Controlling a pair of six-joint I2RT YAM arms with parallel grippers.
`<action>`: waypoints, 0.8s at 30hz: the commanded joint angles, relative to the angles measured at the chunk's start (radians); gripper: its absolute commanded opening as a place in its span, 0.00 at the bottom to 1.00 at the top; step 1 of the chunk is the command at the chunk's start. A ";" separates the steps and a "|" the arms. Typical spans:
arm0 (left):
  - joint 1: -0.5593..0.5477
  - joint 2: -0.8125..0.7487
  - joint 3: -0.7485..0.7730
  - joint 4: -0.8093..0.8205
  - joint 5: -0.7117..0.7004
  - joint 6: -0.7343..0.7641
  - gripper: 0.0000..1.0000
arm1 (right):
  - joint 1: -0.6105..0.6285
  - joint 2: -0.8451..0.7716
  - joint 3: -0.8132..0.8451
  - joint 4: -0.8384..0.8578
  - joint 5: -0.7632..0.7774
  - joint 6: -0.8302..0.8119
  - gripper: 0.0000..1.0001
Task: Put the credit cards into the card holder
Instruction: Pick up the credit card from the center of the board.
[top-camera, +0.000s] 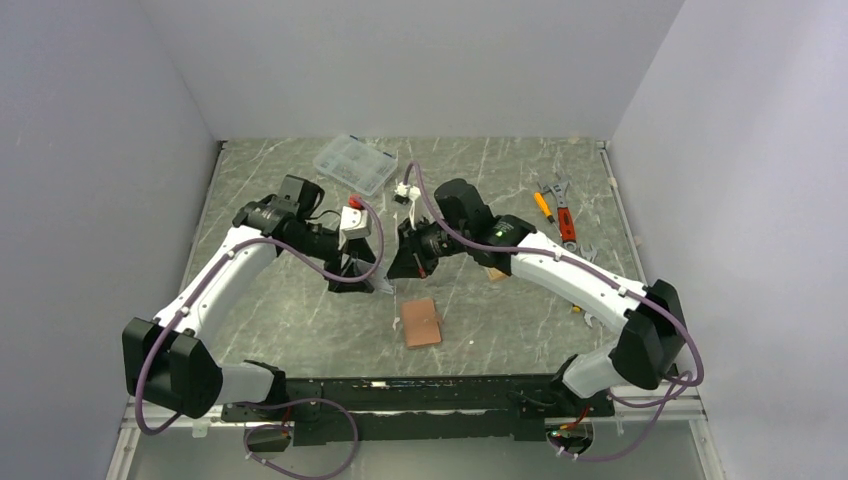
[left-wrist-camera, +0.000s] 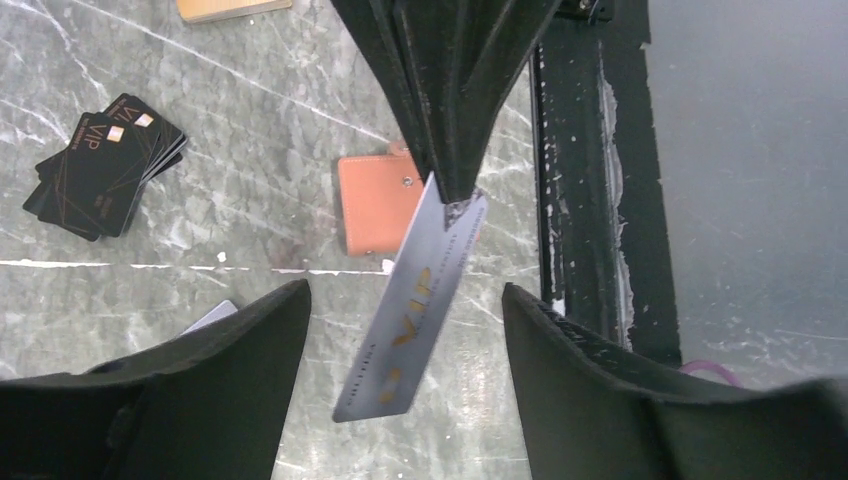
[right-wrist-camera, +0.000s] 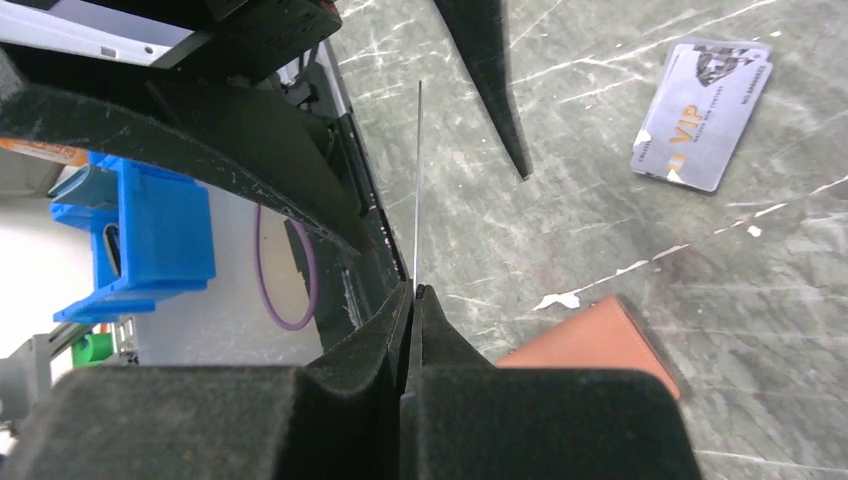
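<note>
My right gripper (right-wrist-camera: 412, 288) is shut on a silver-grey credit card (left-wrist-camera: 410, 320), which hangs in the air from its top end and shows edge-on in the right wrist view. My left gripper (left-wrist-camera: 405, 290) stands open astride this card, with a gap on each side. The pinkish-brown card holder (top-camera: 422, 322) lies flat on the table just below both grippers. A fanned stack of black cards (left-wrist-camera: 100, 165) lies to one side, with a thick tan block further off. Another silver card (right-wrist-camera: 703, 113) lies flat on the table.
A clear plastic compartment box (top-camera: 355, 163) sits at the back of the table. Wrenches and a screwdriver (top-camera: 560, 210) lie at the back right. The black front rail (left-wrist-camera: 585, 200) runs close beside the card holder.
</note>
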 joint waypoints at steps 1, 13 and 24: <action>-0.004 0.005 0.066 -0.092 0.085 0.056 0.68 | 0.001 -0.043 0.065 -0.039 0.063 -0.050 0.00; -0.033 0.003 0.064 -0.045 0.123 -0.040 0.00 | 0.037 -0.076 0.120 -0.039 0.118 -0.083 0.00; -0.027 -0.053 0.055 0.258 0.219 -0.489 0.00 | -0.064 -0.299 -0.103 0.230 0.200 0.096 0.64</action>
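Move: The silver credit card is held by the right fingers, its middle about 3 cm to their left; from the left hand, whose open fingers straddle its free end, it lies some 3 cm to the right. Some 20 cm below, the card holder sits about 3 cm back and 10 cm right of the left hand, the remaining silver cards 9 cm ahead and 3 cm left, the black cards 17 cm ahead and 11 cm right. The left fingers shut on the card's free end and pinch it while the right hand still holds the other end; only then do the right fingers spread to about half open and let go. The right hand draws off, mostly upward by some 5 cm, with about 2 cm to the right and a little forward. The left rises nearly 4 cm, drifting right, keeping its pinch. ##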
